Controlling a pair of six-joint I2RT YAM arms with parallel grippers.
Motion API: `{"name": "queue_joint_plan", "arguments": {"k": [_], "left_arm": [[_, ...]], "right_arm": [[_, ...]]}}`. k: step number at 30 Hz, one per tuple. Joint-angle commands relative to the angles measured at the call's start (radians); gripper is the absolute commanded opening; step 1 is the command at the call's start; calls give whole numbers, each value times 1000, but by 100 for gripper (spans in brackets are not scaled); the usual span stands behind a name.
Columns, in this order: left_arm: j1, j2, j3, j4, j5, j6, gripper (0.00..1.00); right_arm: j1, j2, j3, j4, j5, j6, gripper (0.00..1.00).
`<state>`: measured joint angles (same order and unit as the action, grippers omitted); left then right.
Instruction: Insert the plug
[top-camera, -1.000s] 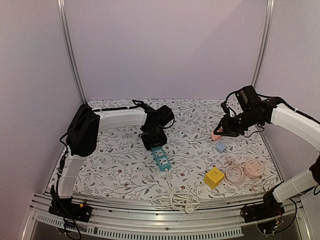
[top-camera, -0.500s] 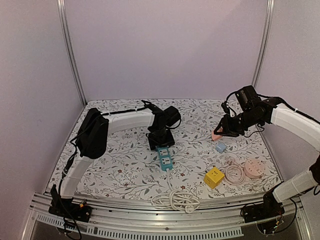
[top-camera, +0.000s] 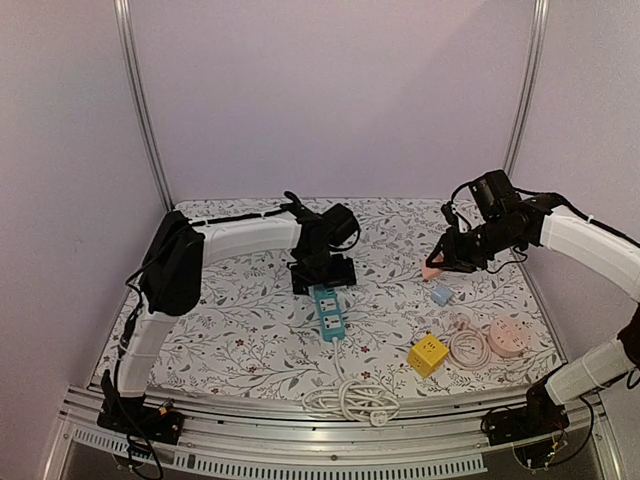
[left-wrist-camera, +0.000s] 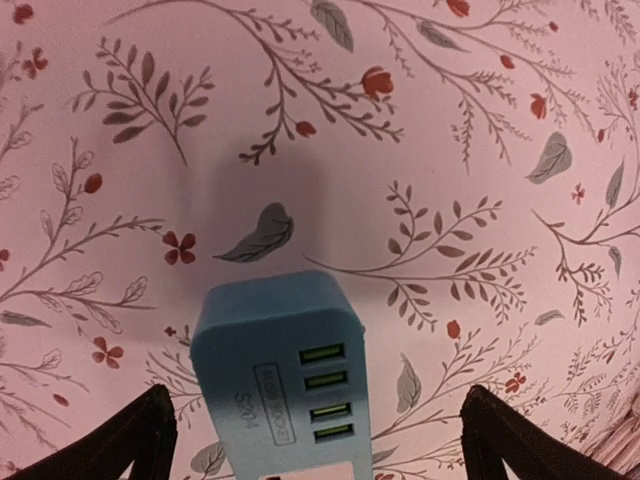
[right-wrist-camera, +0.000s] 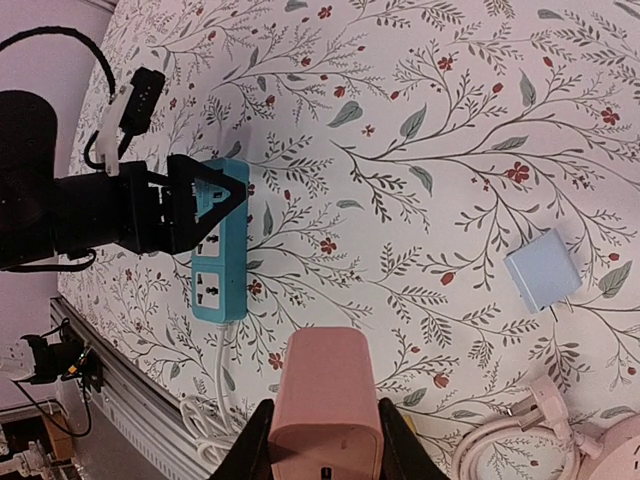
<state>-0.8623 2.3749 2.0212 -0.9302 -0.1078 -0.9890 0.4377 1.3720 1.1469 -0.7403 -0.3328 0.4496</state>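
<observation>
A teal power strip (top-camera: 328, 313) lies flat mid-table, its white cord running toward the near edge. My left gripper (top-camera: 322, 275) hovers at the strip's far end. In the left wrist view it is open, and the black fingertips (left-wrist-camera: 140, 440) stand well clear on both sides of the strip's USB end (left-wrist-camera: 285, 380). My right gripper (top-camera: 438, 264) hangs above the table at the right, shut on a pink plug (right-wrist-camera: 325, 410). The right wrist view shows the power strip (right-wrist-camera: 218, 250) far to the left of that plug.
A pale blue adapter (top-camera: 441, 294) lies below the right gripper. A yellow cube socket (top-camera: 427, 355), a coiled pink cord (top-camera: 468, 347) and a round pink socket (top-camera: 507, 338) sit at the near right. The strip's white cord coil (top-camera: 352, 400) lies at the front edge.
The left gripper slid the power strip a little to the right, then opened and let go of it. The right arm and the pink plug stayed put.
</observation>
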Motion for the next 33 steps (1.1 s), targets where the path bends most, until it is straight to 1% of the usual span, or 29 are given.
{"name": "queue_joint_plan", "arguments": {"k": [1,4,9,13,19,24,28,33], "left_arm": [[5,-157,-61,43,-51,94,99],[20,-256,-154,73,-61,135,99],[27,-469,-338,131,-95,222,99],[37,-635,-508,187,-71,260,100],[39,-849,-708,226,-38,319,99],[39,-1010,-865,253,-15,341,99],[40,-1139,-966,256,-54,354,99],[42,-1253,-1044,213,-118,381,99]], "right_arm": [[4,14,47,11,-9,18,0],[5,15,60,10,-25,45,0],[9,4,94,14,-104,75,0],[27,-5,140,-2,-137,117,0],[90,26,234,-79,-96,166,0],[157,72,281,-107,-66,194,0],[226,141,352,-142,-29,196,0],[286,226,421,-165,-3,189,0]]}}
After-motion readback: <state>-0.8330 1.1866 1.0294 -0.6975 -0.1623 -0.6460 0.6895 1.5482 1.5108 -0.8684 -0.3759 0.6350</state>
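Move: The left hand, already wide open and no longer gripping, is just above the far end of the teal power strip, whose middle is about 6 cm back, 1 cm to its right and 2 cm below. From the right hand, still holding the pink plug, the strip lies about 19 cm left, level with it in reach and 17 cm below. The small blue plug lies 5 cm ahead and 5 cm right of that hand, the yellow cube 11 cm back and about 1 cm left, both some 16 cm lower. The left hand rises steeply off the end of the power strip with its fingers staying wide open, then swings left and back, about 16 cm left, 16 cm up and 12 cm back in all, its fingertips tipping outward by some 25 degrees. As it clears, the right hand keeps its hold on the pink plug and carries it up about 8 cm and then, gathering speed and sinking a little, some 10 cm left and slightly back, across the table towards the power strip. ##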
